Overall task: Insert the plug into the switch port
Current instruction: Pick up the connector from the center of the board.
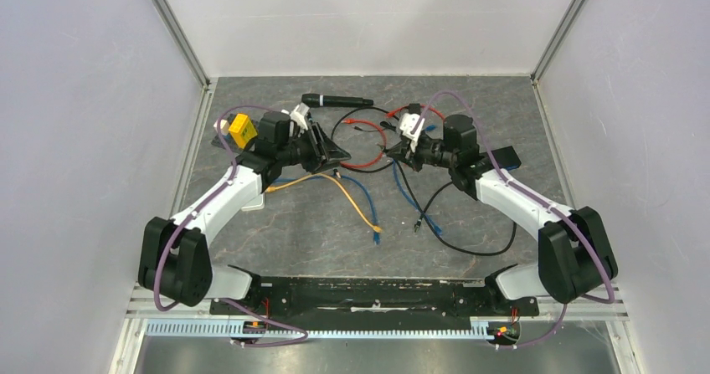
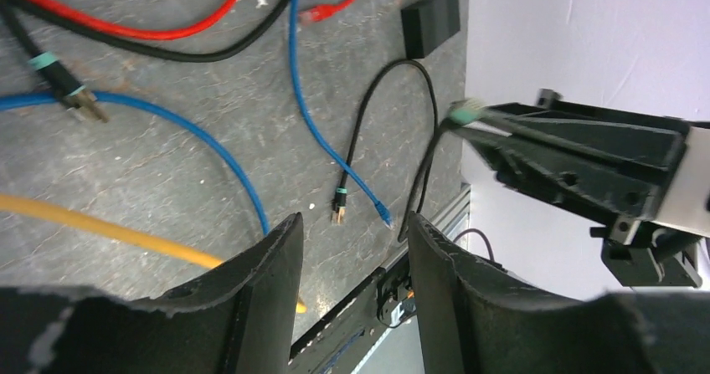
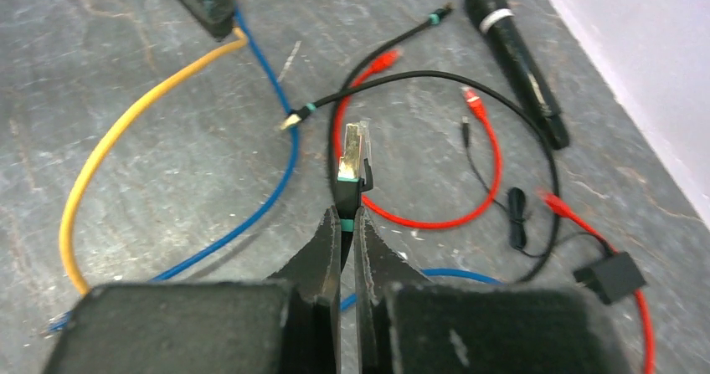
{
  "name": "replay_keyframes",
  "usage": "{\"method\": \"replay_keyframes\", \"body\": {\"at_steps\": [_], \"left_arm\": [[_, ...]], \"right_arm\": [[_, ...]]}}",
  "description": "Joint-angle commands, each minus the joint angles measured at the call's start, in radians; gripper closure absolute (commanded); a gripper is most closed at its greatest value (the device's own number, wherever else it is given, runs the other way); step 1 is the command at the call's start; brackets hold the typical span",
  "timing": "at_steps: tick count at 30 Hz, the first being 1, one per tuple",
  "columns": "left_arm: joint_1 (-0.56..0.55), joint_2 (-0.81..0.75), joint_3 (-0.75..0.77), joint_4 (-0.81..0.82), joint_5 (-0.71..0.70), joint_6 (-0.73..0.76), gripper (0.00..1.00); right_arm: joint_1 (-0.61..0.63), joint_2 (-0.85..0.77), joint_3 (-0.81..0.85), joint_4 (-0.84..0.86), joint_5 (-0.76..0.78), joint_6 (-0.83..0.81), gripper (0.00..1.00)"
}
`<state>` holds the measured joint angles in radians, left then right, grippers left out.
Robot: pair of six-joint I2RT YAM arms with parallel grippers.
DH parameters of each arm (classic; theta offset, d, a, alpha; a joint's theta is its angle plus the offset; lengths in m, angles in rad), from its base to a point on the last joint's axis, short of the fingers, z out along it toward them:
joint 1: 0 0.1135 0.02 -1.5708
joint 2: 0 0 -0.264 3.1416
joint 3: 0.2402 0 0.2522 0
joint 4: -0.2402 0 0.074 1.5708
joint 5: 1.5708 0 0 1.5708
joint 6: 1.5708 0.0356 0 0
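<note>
My right gripper (image 3: 348, 223) is shut on a black cable just behind its plug (image 3: 353, 152). The clear-tipped plug has a green band and sticks out past the fingertips, above the table. In the top view the right gripper (image 1: 393, 148) faces my left gripper (image 1: 333, 152) across a small gap at mid-table. The left gripper (image 2: 352, 248) is open, with only the table between its fingers. The right gripper (image 2: 586, 156) also shows in the left wrist view, plug tip forward. A pale flat box (image 1: 253, 203) peeks out under the left forearm. The switch port itself is hidden.
Loose cables cross the grey mat: orange (image 1: 352, 198), blue (image 1: 368, 207), red (image 3: 435, 219) and black (image 1: 469, 244). A black microphone (image 1: 336, 100) lies at the back, with a yellow block (image 1: 242, 130) at the back left. A small black adapter (image 3: 615, 278) lies at the right.
</note>
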<state>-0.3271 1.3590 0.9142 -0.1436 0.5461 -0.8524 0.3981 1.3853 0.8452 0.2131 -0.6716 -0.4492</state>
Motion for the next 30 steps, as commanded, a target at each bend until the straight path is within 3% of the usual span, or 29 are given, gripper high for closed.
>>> {"method": "replay_keyframes", "body": {"at_steps": [1,10,24,26,30], "left_arm": [[-0.024,0.003,0.069,0.025,0.029,0.089,0.44],[-0.121,0.016,0.072,0.167,0.051,0.224,0.42],[-0.146,0.161,0.087,0.331,0.154,0.141,0.48],[-0.150,0.174,0.096,0.332,0.175,0.139,0.52],[-0.150,0.173,0.085,0.332,0.179,0.140,0.77]], "right_arm": [[0.035,0.018,0.046,-0.038,-0.048,-0.033,1.00],[0.064,0.031,0.057,-0.042,-0.084,-0.007,1.00],[0.092,0.031,0.061,-0.062,-0.107,-0.003,1.00],[0.094,0.032,0.059,-0.060,-0.108,-0.001,1.00],[0.094,0.038,0.058,-0.060,-0.107,0.006,1.00]]}}
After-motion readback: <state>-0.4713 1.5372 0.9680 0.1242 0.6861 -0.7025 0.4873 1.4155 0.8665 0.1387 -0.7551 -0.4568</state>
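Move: The black cable's connector sticks out of the right gripper's tips, about 3 cm to that hand's left and 1 cm ahead. The empty left hand has it some 11 cm to its right, 3 cm ahead and a touch higher. From the left hand, another black plug lies on the table 2 cm ahead and 2 cm left, 12 cm down; the red cable loop lies 12 cm ahead and 5 cm right on the table. The left hand goes about 7 cm right to the connector, arching a couple of centimetres up and back down, turning some 20 degrees clockwise with a slight upward tip, and late on its half-open fingers narrow around the connector's exposed end. The right hand, still pinching the cable just behind the green band, meets it by carrying the connector about 5 cm back and left, sinking slightly and swinging about 10 degrees counter-clockwise. ##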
